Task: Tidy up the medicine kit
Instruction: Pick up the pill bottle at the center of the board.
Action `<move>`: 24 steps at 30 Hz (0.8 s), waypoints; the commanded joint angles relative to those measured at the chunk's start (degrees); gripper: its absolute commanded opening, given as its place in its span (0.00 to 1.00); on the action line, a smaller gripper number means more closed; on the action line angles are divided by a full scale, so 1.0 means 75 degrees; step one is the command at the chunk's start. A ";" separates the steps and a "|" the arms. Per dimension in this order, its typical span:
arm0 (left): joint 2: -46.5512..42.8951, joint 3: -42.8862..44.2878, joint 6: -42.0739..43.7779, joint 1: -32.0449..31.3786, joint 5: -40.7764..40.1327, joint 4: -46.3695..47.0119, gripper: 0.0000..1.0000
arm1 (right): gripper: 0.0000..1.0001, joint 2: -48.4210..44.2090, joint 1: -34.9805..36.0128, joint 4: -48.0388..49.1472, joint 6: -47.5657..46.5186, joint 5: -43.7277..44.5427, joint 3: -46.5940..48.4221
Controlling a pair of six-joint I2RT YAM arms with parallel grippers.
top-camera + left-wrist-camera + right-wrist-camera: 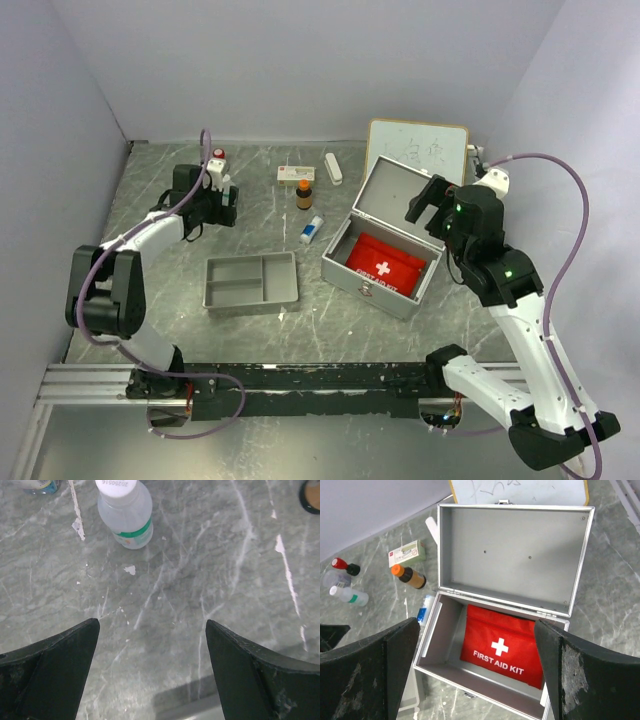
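The medicine kit (371,283) is a silver case standing open right of centre, its lid (515,555) tilted back. A flat red first aid pouch (502,647) lies inside it, also seen from above (385,265). My right gripper (430,203) hovers over the case's back right; in the wrist view the right gripper (476,625) is open, nothing between its fingers. At the far left my left gripper (220,205) is low over the table. The wrist view shows the left gripper (152,625) open over bare surface, a white green-banded bottle (125,515) just ahead.
A grey divided tray (250,282) sits left of the case. Behind it lie an amber bottle (304,194), a small box (294,174), a white tube (333,168) and a blue-white tube (312,230). A whiteboard (418,148) leans behind the case.
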 commanded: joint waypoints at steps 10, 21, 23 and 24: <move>0.1629 0.0096 -0.0131 0.0075 -0.0283 0.3068 0.99 | 1.00 0.0134 -0.0004 0.1209 -0.0620 -0.0713 0.0143; 0.2823 0.0634 -0.0252 0.0074 -0.0062 0.4200 0.99 | 1.00 0.0330 -0.0007 0.1140 -0.0544 -0.0750 0.0307; 0.2989 0.0809 -0.0268 0.0078 -0.0099 0.4177 0.99 | 1.00 0.0336 -0.0001 0.1108 -0.0533 -0.0743 0.0331; 0.3062 0.0854 -0.0280 0.0075 -0.0093 0.4292 0.99 | 1.00 0.0339 -0.0003 0.1090 -0.0526 -0.0732 0.0344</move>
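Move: The white pill bottle stands about 13 cm ahead of the open left hand, roughly 1 cm to its right, its middle some 6 cm lower. The clear jar is about 6 cm beyond that bottle and 7 cm to its left, the red-capped bottle about 9 cm beyond it and 3 cm to its left. The brown bottle stands some 12 cm ahead of the left hand and 19 cm to its right. From the right hand, the pill bottle lies roughly 28 cm ahead, 36 cm left and 28 cm below. Forward and down goes the left hand, about 8 cm out and 6 cm lower, closing on the white pill bottle with the fingers still wide open and tipping up some 10 degrees to point flatter; the descent eases off at the end while it keeps reaching forward. The right hand, empty and open, shifts a few centimetres left and forward and rises slightly. ##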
